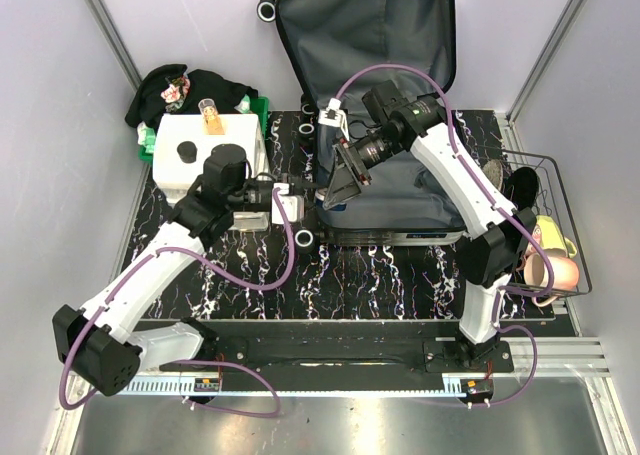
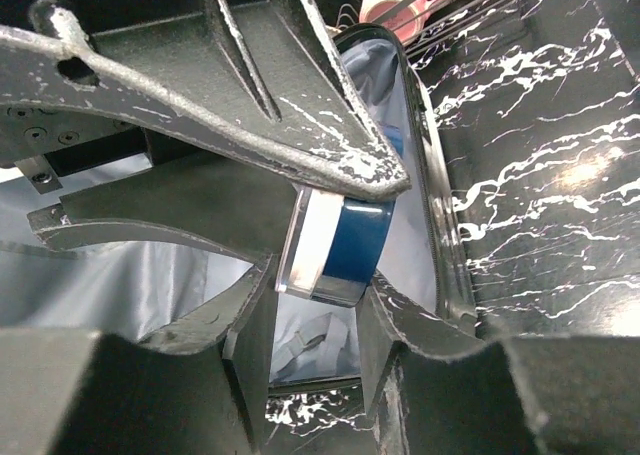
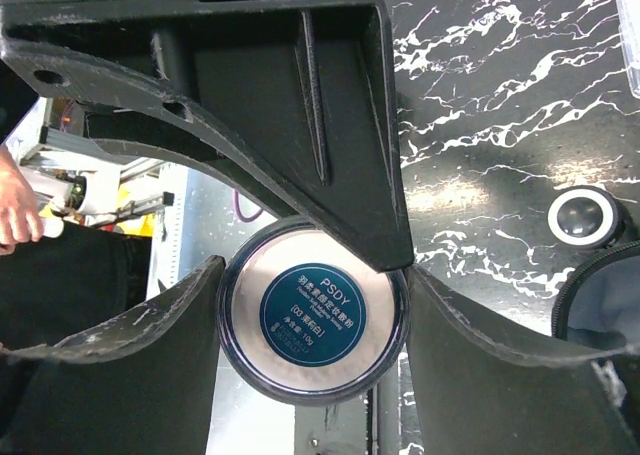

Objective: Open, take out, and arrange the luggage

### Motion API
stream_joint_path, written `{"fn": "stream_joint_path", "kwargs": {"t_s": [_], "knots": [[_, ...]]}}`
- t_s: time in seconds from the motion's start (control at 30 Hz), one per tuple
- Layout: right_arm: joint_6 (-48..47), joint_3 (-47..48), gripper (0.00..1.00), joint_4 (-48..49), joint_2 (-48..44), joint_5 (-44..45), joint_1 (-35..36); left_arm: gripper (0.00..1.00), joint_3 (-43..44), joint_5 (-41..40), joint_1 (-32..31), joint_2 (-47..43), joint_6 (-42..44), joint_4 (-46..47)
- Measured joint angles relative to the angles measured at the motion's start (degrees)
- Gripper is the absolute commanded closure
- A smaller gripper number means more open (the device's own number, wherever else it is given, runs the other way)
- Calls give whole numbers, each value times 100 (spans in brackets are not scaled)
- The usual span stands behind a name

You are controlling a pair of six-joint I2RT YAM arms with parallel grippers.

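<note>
The luggage (image 1: 400,35) lies open on the marbled table, lid propped up at the back and its dark grey lining showing. A small round jar (image 3: 312,320) with a blue label sits between the fingers of my right gripper (image 3: 312,315), which is shut on its sides. In the left wrist view the same jar (image 2: 335,250) shows edge-on, blue lid and clear base, above the suitcase lining (image 2: 100,285). My left gripper (image 2: 320,287) pinches its lower edge from the opposite side. Both grippers meet at the suitcase's left front corner (image 1: 310,203), where the jar is mostly hidden.
A white drawer unit (image 1: 205,145) stands at the left with small items on top. Behind it is a green bin (image 1: 258,110) heaped with dark clothes. A wire basket (image 1: 545,225) with pink and yellow cups sits at the right edge. A suitcase wheel (image 3: 583,216) rests on the table.
</note>
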Motion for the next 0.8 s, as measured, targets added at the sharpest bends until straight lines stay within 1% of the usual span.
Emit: {"fn": "stream_joint_path", "kwargs": {"t_s": [0.03,0.07,0.1,0.23,0.27,0.3,0.37,0.4,0.5,0.57,0.67,0.73,0.8], "knots": [[28,0,18,0,0,-7,0,95,0,7,-2,-11,-107,4],[74,0,2,4,-2,-15,0,99,0,9,-2,-24,-208,9],[120,0,0,26,-7,-22,0,100,2,0,-2,-35,-348,11],[184,31,0,269,-20,122,-52,100,28,-31,7,-42,-1220,68],[278,24,1,376,-57,120,-85,100,52,-39,48,-42,-1550,98],[387,-13,0,525,-118,125,-153,100,74,-44,94,-42,-1843,136],[743,-321,0,1174,-435,144,-382,100,140,-28,260,-33,-2625,284],[994,-702,0,1683,-719,153,-551,100,177,-9,328,-22,-2944,380],[1873,-2028,0,3338,-1725,293,-1075,100,262,149,686,79,-4424,935],[2481,-2695,0,4374,-2249,424,-1255,100,330,273,918,188,-5313,1327],[3294,-3257,0,5775,-2608,568,-1174,100,407,389,1062,326,-6188,1655],[3609,-3447,0,6422,-2636,651,-1119,100,415,501,1062,367,-6568,1790],[3825,-3620,0,6918,-2627,745,-1104,100,415,680,1062,407,-7130,2024]]}}
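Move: The round powder box sits right between the pads of both my hands. From my left hand, the white drawer cabinet stands some 23 cm to the left and 9 cm ahead, its middle about 18 cm lower; the gold bottle on it is some 22 cm left and 16 cm ahead. The suitcase's open lower shell lies below, about 18 cm right and 6 cm ahead. I open my right fingers and let go of the powder box, then draw that hand up about 8 cm, forward and to the right, away from the box, its fingers swinging clockwise and levelling. My left hand keeps its pinch, rolls some 55 degrees about its right-pointing fingers and lifts the box about 6 cm, ending slightly forward and left. ##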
